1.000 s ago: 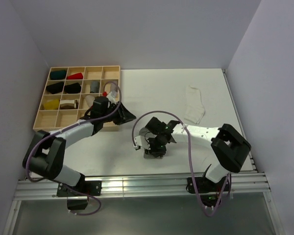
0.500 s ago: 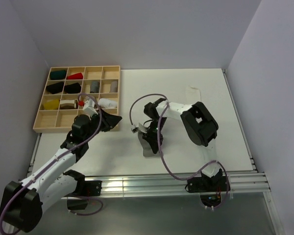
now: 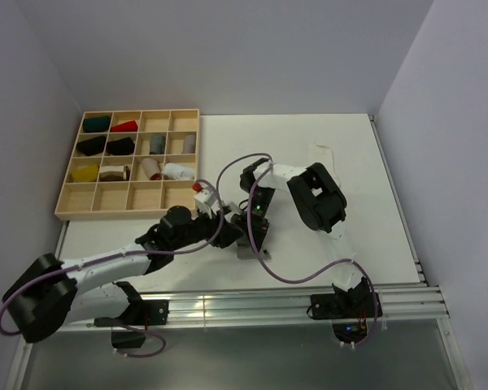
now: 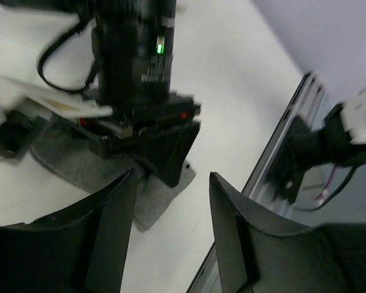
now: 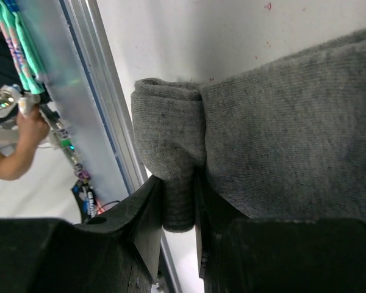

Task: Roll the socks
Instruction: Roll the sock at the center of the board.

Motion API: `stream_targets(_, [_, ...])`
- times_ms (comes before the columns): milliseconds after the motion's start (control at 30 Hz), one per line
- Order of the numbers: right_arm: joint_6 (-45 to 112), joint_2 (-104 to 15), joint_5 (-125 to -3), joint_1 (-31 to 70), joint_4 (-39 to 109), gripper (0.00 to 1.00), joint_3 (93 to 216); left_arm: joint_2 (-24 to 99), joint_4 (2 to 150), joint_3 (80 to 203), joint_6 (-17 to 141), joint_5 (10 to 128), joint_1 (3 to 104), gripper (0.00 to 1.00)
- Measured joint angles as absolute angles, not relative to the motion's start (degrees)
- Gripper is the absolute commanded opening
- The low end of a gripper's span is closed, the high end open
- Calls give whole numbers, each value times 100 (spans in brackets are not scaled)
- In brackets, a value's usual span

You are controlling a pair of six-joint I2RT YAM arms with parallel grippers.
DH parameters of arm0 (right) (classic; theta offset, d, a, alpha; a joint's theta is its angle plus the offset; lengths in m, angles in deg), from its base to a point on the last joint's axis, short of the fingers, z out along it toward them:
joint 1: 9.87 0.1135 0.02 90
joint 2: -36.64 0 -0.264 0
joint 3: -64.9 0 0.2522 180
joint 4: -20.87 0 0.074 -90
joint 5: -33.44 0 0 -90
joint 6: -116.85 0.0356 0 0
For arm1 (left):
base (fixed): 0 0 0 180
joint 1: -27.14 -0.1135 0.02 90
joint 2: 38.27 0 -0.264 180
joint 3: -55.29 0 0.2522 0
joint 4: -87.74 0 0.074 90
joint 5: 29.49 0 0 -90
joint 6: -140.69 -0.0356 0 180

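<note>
The mid-grey sock (image 3: 246,253) lies on the white table near the front middle, mostly under the two grippers. My right gripper (image 3: 253,236) points down onto it. In the right wrist view the right gripper (image 5: 178,186) is shut on a folded, rolled end of the grey sock (image 5: 280,134). My left gripper (image 3: 231,232) is open and empty just left of the right gripper. In the left wrist view the left gripper (image 4: 172,178) frames the grey sock (image 4: 79,168) and the right gripper's black body (image 4: 140,116). The plain white sock (image 3: 320,151) lies flat at the back right, partly behind the right arm.
A wooden tray (image 3: 106,214) of compartments stands at the back left, holding small red, yellow, green, black and grey bundles. The metal rail (image 3: 228,305) runs along the table's near edge and also shows in the left wrist view (image 4: 280,152). Walls close in on both sides.
My left arm has swung from the tray down and right to beside the right gripper. My right arm has folded in over the grey sock.
</note>
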State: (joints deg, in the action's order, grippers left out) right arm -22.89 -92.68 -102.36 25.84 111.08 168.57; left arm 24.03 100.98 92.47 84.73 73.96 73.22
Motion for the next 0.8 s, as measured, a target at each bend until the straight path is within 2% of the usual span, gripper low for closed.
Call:
stream_targets(133, [-2105, -9313, -10243, 2571, 11132, 21, 16872, 3374, 10135, 9385, 8126, 7422, 7630, 61])
stream_targets(367, [-1980, -9362, -10267, 2536, 11141, 21, 16870, 4480, 10317, 9676, 7730, 7529, 7831, 62])
stream_targets(800, [-1838, -9432, -10343, 2391, 11184, 21, 16872, 5164, 10476, 9936, 7470, 7794, 7862, 57])
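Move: The grey sock's bunched part lies under the left hand, some 6 cm to its right, about 2 cm back and 13 cm below. The right hand already has it pinched between its fingers, right at its hand point. From the left hand, the white sock roll in the wooden tray is about 17 cm ahead, 16 cm left and 13 cm down; the tray's middle is roughly 19 cm ahead and 30 cm left. Down, quickly at first and then easing, the left hand sinks about 11 cm while shifting some 5 cm right, onto the bunched grey sock beside the right gripper. Its fingers stay about half open as their tips dip about 15 degrees and swing slightly clockwise. The right hand stays put, turning only a little, and keeps its pinch. ##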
